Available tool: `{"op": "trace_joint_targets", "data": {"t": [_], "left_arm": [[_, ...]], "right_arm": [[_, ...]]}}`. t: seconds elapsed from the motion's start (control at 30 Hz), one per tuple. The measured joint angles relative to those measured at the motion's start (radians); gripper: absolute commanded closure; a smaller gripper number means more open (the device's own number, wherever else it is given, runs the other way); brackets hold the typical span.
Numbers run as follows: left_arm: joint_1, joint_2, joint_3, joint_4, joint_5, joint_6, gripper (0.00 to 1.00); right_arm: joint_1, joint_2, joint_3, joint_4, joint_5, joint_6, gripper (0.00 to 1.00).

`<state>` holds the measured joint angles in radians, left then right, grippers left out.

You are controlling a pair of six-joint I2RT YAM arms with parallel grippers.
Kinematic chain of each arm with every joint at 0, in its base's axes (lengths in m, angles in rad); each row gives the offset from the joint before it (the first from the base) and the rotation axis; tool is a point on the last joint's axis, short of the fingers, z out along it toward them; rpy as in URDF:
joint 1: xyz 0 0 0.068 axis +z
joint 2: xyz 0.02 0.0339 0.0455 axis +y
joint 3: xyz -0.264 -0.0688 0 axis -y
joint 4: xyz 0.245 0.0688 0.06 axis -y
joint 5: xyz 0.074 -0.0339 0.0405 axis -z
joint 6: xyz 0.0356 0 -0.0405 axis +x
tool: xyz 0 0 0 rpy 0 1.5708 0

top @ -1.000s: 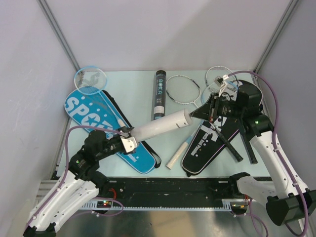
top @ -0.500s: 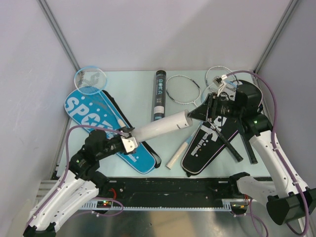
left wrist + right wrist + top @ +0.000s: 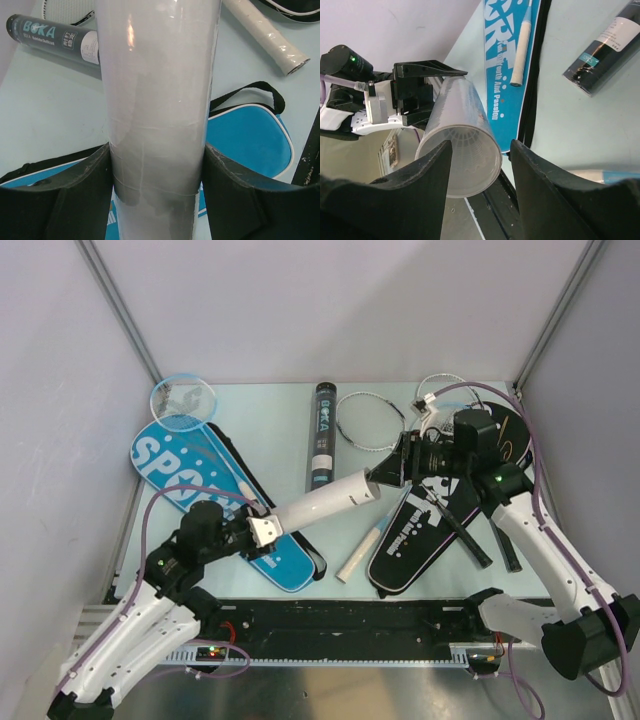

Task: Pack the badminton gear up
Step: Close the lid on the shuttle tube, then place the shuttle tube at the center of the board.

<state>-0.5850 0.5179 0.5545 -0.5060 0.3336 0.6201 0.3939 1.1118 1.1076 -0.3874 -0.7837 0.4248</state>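
My left gripper is shut on the lower end of a long white tube, which slants up and to the right above the table. Both black fingers press on the tube's sides. My right gripper stands open at the tube's open mouth, one jaw on each side of the rim without touching it. In the right wrist view the feather skirt of a white shuttlecock shows inside the tube, beyond the right gripper.
A black tube lies at the back centre. The blue "SPORT" cover lies at the left and the black cover at the right. A silver racket head, a light blue racket head and a white-gripped handle rest on the table.
My right gripper has gone from shut to open and has moved a little left, up to the tube's mouth. The left arm and the tube have shifted slightly.
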Motion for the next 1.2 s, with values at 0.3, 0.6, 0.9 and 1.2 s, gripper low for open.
{"op": "trace_joint_targets", "data": {"t": [0.3,0.6,0.9,1.2], "left_arm": [[-0.008,-0.011,0.046,0.045,-0.071,-0.055,0.77],[-0.009,0.119,0.212,0.127,-0.237,-0.297,0.71],[0.035,0.448,0.412,0.124,-0.5,-0.547,0.63],[0.191,0.861,0.639,0.146,-0.563,-0.849,0.67]], "right_arm": [[-0.054,-0.039,0.0,0.067,0.081,0.13,0.23],[-0.17,-0.211,-0.002,0.189,0.2,0.175,0.02],[-0.178,-0.225,-0.109,0.152,0.252,0.147,0.0],[-0.221,-0.326,-0.153,0.08,0.38,0.15,0.01]]}}
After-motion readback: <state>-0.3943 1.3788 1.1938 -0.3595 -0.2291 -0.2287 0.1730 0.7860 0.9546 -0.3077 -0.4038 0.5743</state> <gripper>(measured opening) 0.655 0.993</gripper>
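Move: The left hand still grips the white shuttle tube; free table beside the black tube lies about 31 cm ahead, 4 cm right and 14 cm below. The black tube is roughly 37 cm ahead and 13 cm right of that hand, the blue racket bag 18 cm ahead, 14 cm left, both 15 cm below. The lid end is about 2 cm left and 1 cm below the right hand, level fore-and-aft; the racket grip is straight below it, some 27 cm down. Up about 9 cm, then forward some 20 cm, the left hand carries the white tube over the blue bag towards the space beside the black tube, swinging it roughly 60 degrees counter-clockwise and sinking a little at the end. The right hand comes free of the lid end and draws off about 10 cm right, arching up and down again, its half-open fingers spreading wide. ##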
